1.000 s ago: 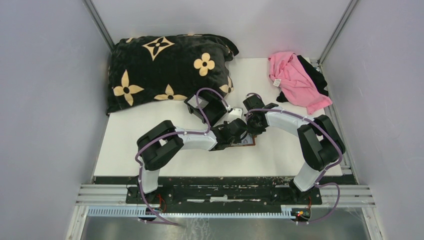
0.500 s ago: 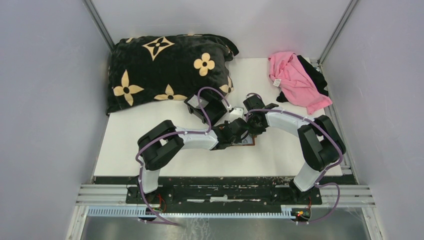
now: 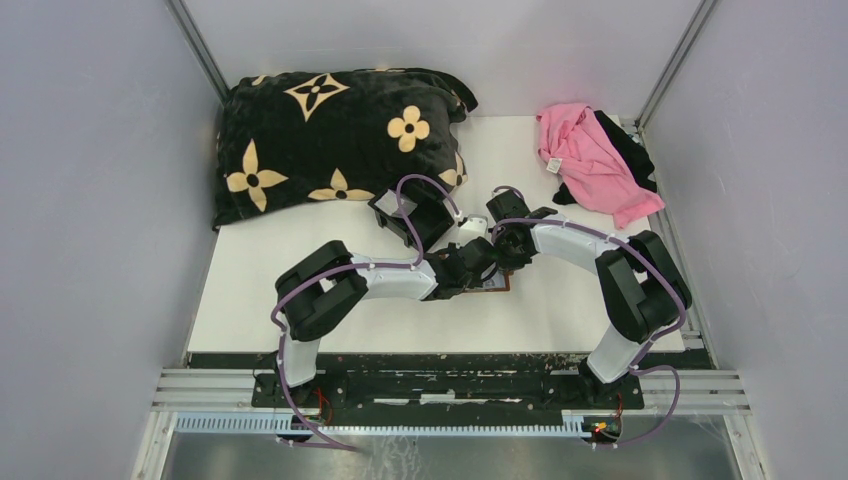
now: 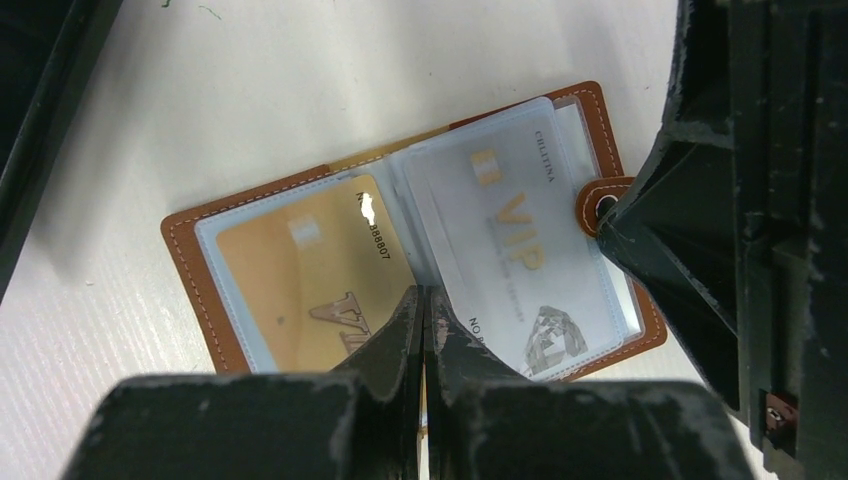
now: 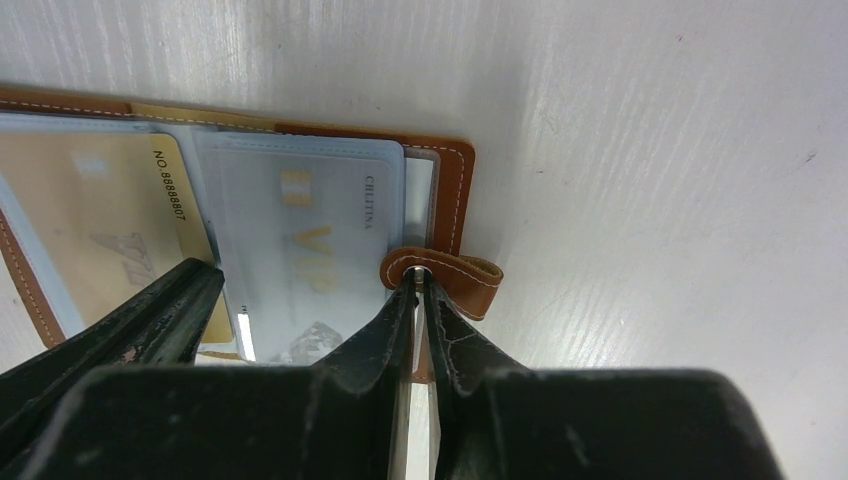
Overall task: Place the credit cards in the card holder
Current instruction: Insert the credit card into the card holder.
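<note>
The brown leather card holder [image 4: 190, 250] lies open and flat on the white table. An orange-tan credit card [image 4: 290, 270] sits in its left clear pocket and a pale VIP credit card [image 4: 510, 230] in its right one. My left gripper [image 4: 425, 297] is shut, its tips resting on the fold between the two pockets, with nothing held. My right gripper [image 5: 415, 280] is closed to a thin slit on the holder's snap tab [image 5: 465, 280] at the right edge. In the top view both wrists crowd over the holder [image 3: 497, 284], hiding most of it.
A black tray [image 3: 415, 215] stands just behind the grippers. A black blanket with tan flowers [image 3: 330, 140] fills the back left. A pink cloth [image 3: 590, 160] lies on a black one at the back right. Grey walls close in both sides.
Both wrists have barely moved over the holder. Both sets of jaws stand as before.
</note>
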You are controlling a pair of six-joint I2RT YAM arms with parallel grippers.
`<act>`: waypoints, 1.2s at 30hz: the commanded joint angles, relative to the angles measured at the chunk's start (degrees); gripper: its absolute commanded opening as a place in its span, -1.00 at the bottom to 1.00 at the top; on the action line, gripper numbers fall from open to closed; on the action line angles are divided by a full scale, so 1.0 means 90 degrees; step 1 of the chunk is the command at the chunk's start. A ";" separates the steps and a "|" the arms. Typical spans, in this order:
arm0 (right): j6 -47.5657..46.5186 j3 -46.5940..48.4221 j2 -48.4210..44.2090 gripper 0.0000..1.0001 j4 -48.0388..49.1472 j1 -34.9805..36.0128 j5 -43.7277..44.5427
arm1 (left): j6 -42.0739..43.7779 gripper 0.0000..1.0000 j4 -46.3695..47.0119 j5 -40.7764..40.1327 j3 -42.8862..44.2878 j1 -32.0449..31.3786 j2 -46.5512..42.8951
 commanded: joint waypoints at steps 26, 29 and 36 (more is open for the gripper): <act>-0.0080 0.0741 -0.0261 -0.26 -0.0361 0.0061 0.0021 | -0.0146 -0.30 -0.1705 -0.1900 0.0530 0.0110 -0.1618; -0.0117 0.1008 -0.0333 -0.08 -0.0459 0.0066 0.0026 | -0.0285 -0.16 -0.1920 -0.2120 0.0565 0.0146 -0.1978; -0.0353 0.1735 -0.0349 0.11 -0.0350 0.0075 -0.0327 | -0.1344 0.13 -0.2368 -0.2660 0.0071 0.0579 -0.3025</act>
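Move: The left hand's nearly shut fingertips are at the open card holder's fold: the gold card's middle is about 3 cm left, level fore and aft, and the VIP card's 3 cm right and 1 cm ahead. The black box is about 12 cm ahead and 15 cm left. The right fingers hold the clasp strap; from them the gold card is some 10 cm left and the VIP card 4 cm left. The left fingers slide left over the gold card, then rise about 14 cm, opening; the right releases the strap, rising forward. ##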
